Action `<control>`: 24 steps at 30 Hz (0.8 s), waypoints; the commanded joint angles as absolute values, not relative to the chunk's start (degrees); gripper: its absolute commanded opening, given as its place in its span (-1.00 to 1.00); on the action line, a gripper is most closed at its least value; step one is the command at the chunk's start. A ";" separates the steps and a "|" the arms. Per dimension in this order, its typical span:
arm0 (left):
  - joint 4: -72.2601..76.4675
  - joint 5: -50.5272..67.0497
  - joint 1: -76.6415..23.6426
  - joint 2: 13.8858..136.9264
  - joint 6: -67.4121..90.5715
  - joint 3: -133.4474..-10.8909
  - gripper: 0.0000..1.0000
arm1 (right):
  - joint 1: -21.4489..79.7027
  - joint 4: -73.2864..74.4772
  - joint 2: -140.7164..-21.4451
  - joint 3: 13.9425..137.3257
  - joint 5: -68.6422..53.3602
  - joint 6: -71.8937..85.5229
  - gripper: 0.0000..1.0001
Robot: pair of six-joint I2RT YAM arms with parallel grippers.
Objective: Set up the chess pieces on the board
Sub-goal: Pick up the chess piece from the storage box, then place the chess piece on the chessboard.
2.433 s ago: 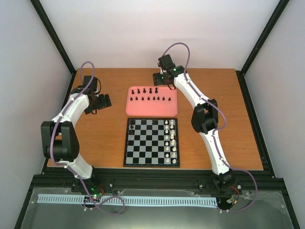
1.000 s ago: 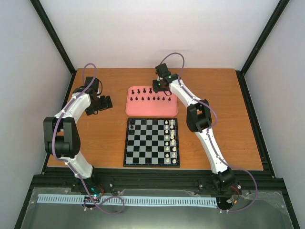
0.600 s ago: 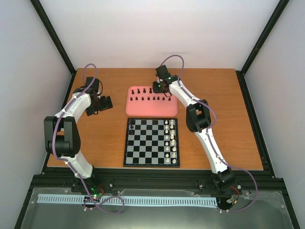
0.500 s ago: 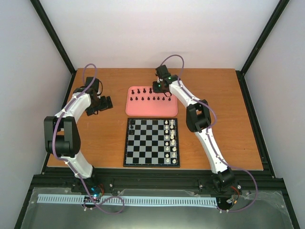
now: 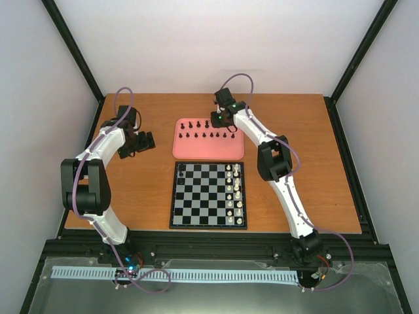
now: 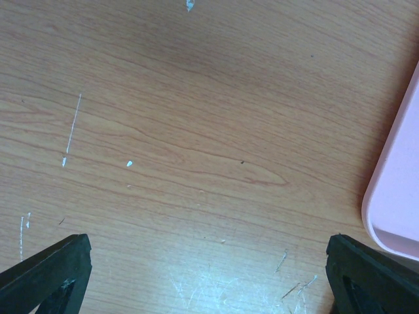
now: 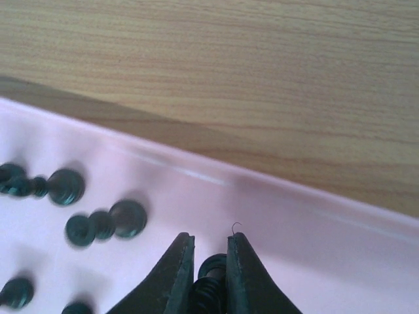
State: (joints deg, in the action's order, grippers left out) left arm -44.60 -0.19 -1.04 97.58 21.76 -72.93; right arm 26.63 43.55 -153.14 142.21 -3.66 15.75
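Small black chess pieces (image 5: 207, 135) stand in two rows on a pink tray (image 5: 196, 149) behind the board (image 5: 203, 196). One black piece (image 5: 181, 171) stands on the board's far left corner. My right gripper (image 5: 215, 120) is down over the tray's back row. In the right wrist view this gripper (image 7: 209, 252) is shut on a black piece (image 7: 213, 280), whose ribbed body shows between the fingers (image 7: 178, 265). Other black pieces (image 7: 124, 218) stand to its left. My left gripper (image 5: 145, 139) hangs open over bare wood, left of the tray.
White pieces (image 5: 232, 190) fill the two right-hand columns of the board. The tray's pale rim (image 7: 314, 209) runs just beyond the right fingertips, with wood behind it. In the left wrist view the tray's corner (image 6: 399, 196) shows at the right edge.
My right gripper came down from behind the tray onto its back row and its jaws closed round a black piece. The left arm has moved only slightly.
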 commanded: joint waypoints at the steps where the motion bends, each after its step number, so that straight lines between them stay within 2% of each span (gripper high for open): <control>1: -44.46 -0.27 -1.04 97.66 21.48 -75.28 0.99 | 26.60 43.54 -141.11 137.25 -3.31 12.83 -0.94; 7: -44.82 -1.05 -1.00 97.18 21.40 -75.28 0.99 | 29.89 42.59 -127.58 125.91 -5.06 8.89 -0.94; 16: -44.70 -1.02 -1.04 96.59 21.50 -76.15 0.99 | 44.06 34.38 -109.51 95.64 -9.62 10.49 -0.94; 19: -44.41 -0.99 -1.03 95.89 21.52 -75.46 0.99 | 48.85 31.04 -107.33 89.04 -10.81 11.99 -0.94; 24: -44.04 -0.83 -1.01 95.03 21.55 -74.12 0.99 | 53.87 27.52 -107.34 85.79 -11.19 13.36 -0.95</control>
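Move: The right hand already grips a black chess piece low in the storage box. The open square for this piece, fourth from the far edge in the board's left column, lies about 31 cm back and 14 cm left, nearly at hand height. The last black piece set there is some 28 cm back, 14 left. In the box, one piece stands 4 cm left, level; another 5 back, 2 left. From the idle left hand the square is roughly 14 cm back, 19 right and 7 below. Keeping the black chess piece pinched between its fingertips, the right hand carries the piece up out of the storage box by nearly 18 cm, then swings it back some 30 cm and about 10 cm left towards the left column of the board, sinking again on the way. The wrist turns some 35 degrees counter-clockwise. ##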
